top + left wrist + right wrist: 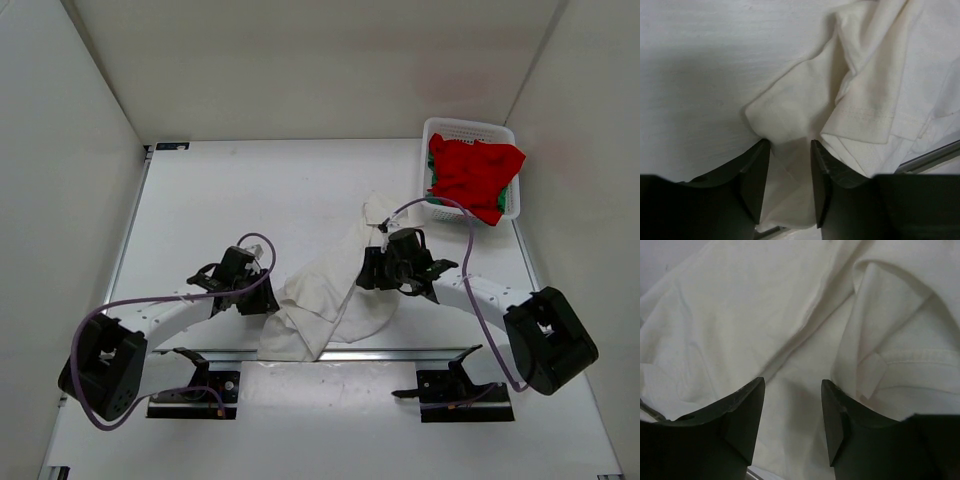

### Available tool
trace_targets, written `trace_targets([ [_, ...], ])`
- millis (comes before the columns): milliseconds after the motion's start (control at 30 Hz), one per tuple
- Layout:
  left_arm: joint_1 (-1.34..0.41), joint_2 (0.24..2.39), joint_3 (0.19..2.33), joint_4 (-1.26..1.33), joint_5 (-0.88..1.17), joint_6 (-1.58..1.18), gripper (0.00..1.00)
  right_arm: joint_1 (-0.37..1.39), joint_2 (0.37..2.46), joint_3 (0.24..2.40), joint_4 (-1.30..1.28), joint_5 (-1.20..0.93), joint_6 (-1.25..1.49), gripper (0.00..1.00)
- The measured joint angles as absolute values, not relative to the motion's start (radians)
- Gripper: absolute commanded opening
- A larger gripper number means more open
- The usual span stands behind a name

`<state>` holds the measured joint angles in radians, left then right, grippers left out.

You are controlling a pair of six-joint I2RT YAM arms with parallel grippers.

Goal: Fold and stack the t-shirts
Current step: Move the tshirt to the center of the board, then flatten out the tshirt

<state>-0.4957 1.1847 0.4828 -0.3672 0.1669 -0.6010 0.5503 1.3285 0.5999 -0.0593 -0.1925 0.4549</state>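
The off-white t-shirt (pixel 322 292) lies crumpled and spread out in the middle of the table, its near edge reaching the metal rail. My left gripper (pixel 264 298) is at the shirt's left edge. In the left wrist view its jaws (pixel 790 146) stand partly apart with a fold of the off-white cloth (pixel 790 105) lying between them. My right gripper (pixel 373 272) hovers over the shirt's right part, and in its own view it is open (pixel 792 386) above flat cloth (pixel 740 315), holding nothing. The red t-shirt (pixel 476 178) is heaped in the basket over a bit of green t-shirt (pixel 432 186).
The white perforated basket (pixel 470 125) stands at the back right corner of the table. A metal rail (pixel 420 353) runs along the near edge between the arm bases. White walls close in the table on three sides.
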Motion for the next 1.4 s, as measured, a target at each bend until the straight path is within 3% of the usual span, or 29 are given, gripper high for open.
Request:
trace_targets([
  [267, -0.503, 1.203, 0.479, -0.299, 0.217, -0.616, 0.14, 0.495, 1.374, 0.593, 0.047, -0.222, 0.504, 0.47],
  [367, -0.506, 1.203, 0.479, -0.284, 0.223, -0.620, 0.05, 0.474, 1.415, 0.595, 0.084, -0.240, 0.517, 0.38],
  [433, -0.509, 1.207, 0.479, -0.275, 0.229, -0.625, 0.00, 0.463, 1.459, 0.612, 0.094, -0.257, 0.522, 0.24],
  [633, -0.503, 1.224, 0.487, -0.253, 0.257, -0.633, 0.00, 0.456, 1.515, 0.664, 0.112, -0.278, 0.538, 0.01],
  [967, -0.452, 1.347, 0.638, -0.251, 0.302, -0.628, 0.00, 0.429, 1.515, 0.909, 0.091, -0.299, 0.530, 0.00],
  [1133, -0.342, 1.445, 0.872, -0.237, 0.308, -0.659, 0.00, 0.398, 1.504, 1.157, 0.011, -0.309, 0.506, 0.00],
  [1233, -0.271, 1.570, 1.121, -0.236, 0.313, -0.690, 0.00, 0.405, 1.462, 1.303, -0.066, -0.313, 0.492, 0.00],
  [1400, -0.197, 1.723, 1.497, -0.264, 0.306, -0.708, 0.01, 0.567, 1.310, 1.389, -0.148, -0.262, 0.468, 0.00],
])
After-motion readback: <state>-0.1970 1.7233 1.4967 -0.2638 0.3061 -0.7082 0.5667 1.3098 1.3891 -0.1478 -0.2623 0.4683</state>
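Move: The white t-shirt lies crumpled between the hands, its middle about 13 cm right and 3 ahead of the left hand, and 7 cm left and 3 back of the right. Its left edge is some 2 cm right and 1 ahead of the left fingertips, 1 cm below. The fold for the right fingers lies 4 cm ahead, 1 left and 2 lower; the basket of red shirts is roughly 22 cm ahead and 22 right of that hand. The shirt's left edge is pinched by the left fingers as they slide a couple of centimetres right and shut; the right fingers reach about 4 cm forward, dip slightly and close on the fold. Both then carry the cloth off: left forward and up, nearly 30 cm out; right steeply up some 33 cm and forward, easing back and left at the end, both tipping fingers upward. ##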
